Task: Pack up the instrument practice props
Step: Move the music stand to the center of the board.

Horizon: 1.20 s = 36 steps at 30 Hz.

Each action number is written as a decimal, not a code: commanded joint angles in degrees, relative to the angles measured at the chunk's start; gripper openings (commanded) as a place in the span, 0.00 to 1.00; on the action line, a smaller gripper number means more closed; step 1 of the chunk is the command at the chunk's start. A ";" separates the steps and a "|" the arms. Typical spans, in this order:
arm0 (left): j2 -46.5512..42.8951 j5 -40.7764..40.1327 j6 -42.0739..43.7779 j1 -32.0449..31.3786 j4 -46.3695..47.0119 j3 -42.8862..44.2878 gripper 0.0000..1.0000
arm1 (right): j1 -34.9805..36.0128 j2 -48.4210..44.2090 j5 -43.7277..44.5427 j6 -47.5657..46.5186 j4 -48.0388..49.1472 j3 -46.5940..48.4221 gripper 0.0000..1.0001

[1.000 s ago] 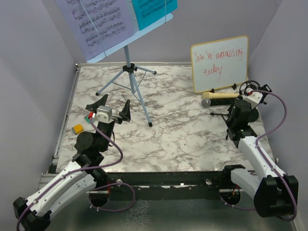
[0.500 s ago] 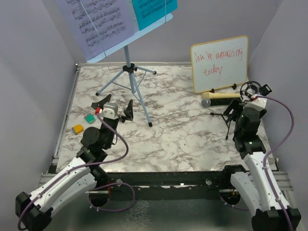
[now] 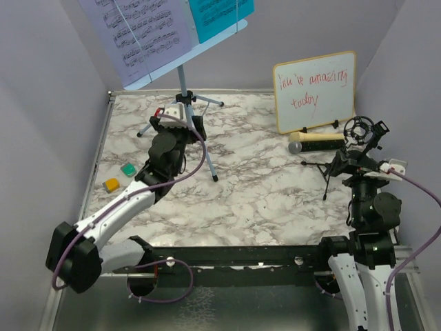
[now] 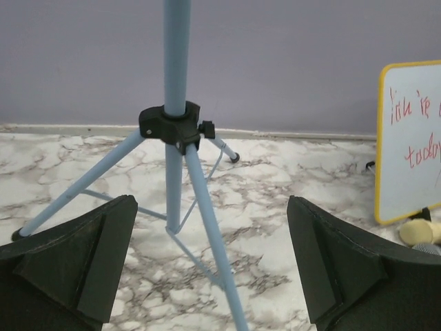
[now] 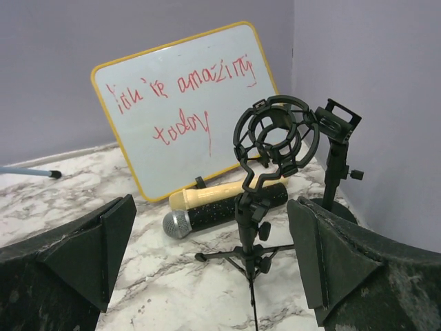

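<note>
The light-blue music rack (image 3: 215,39) stands at the back on tripod legs (image 4: 176,124), carrying the printed music sheet (image 3: 141,31) and the cyan sheet (image 3: 220,12). My left gripper (image 3: 180,121) is open just short of the tripod, with the nearest leg between its fingers (image 4: 89,255) and not touching. My right gripper (image 5: 210,207) is open and pulled back from the black studio microphone mount on its small tripod (image 5: 272,148). Behind that tripod lie a black microphone (image 5: 220,215) and the cream handheld microphone (image 5: 220,194). The round-base pole (image 5: 336,158) stands at the right.
The yellow-framed whiteboard (image 3: 313,89) with red writing leans on the back wall right behind the microphones. A green block (image 3: 128,169) and an orange block (image 3: 111,185) lie near the left edge. Purple walls close the table on three sides.
My left arm has reached forward from the blocks to the rack's tripod. My right gripper has opened wide and drawn back toward its base, away from the small microphone tripod.
</note>
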 commanded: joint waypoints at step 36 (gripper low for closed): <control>35.49 -13.84 0.09 -8.07 -3.18 20.44 0.03 | 8.82 -22.09 -0.95 -3.37 1.77 -11.88 1.00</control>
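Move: The front leg of the music stand, just under its black hub, is about 11 cm ahead of the left gripper, 1 cm to its right and 12 cm below. The hub is roughly 14 cm ahead, 1 cm left and 7 cm below; the front foot is about level, 9 cm right and 29 cm below; the left rear foot is some 20 cm ahead, 20 cm left and equally low. From the right gripper, that leg is roughly 24 cm ahead, 48 cm left and 13 cm lower. Bring the open left gripper about 11 cm forward, then mostly down some 12 cm to the stand's front leg, swinging it 20 degrees counter-clockwise and tipping it down 15. Pinch the leg just below the hub and drag it some 3 cm right and slightly back. Meanwhile, ease the open, empty right gripper down, left and a little back. ##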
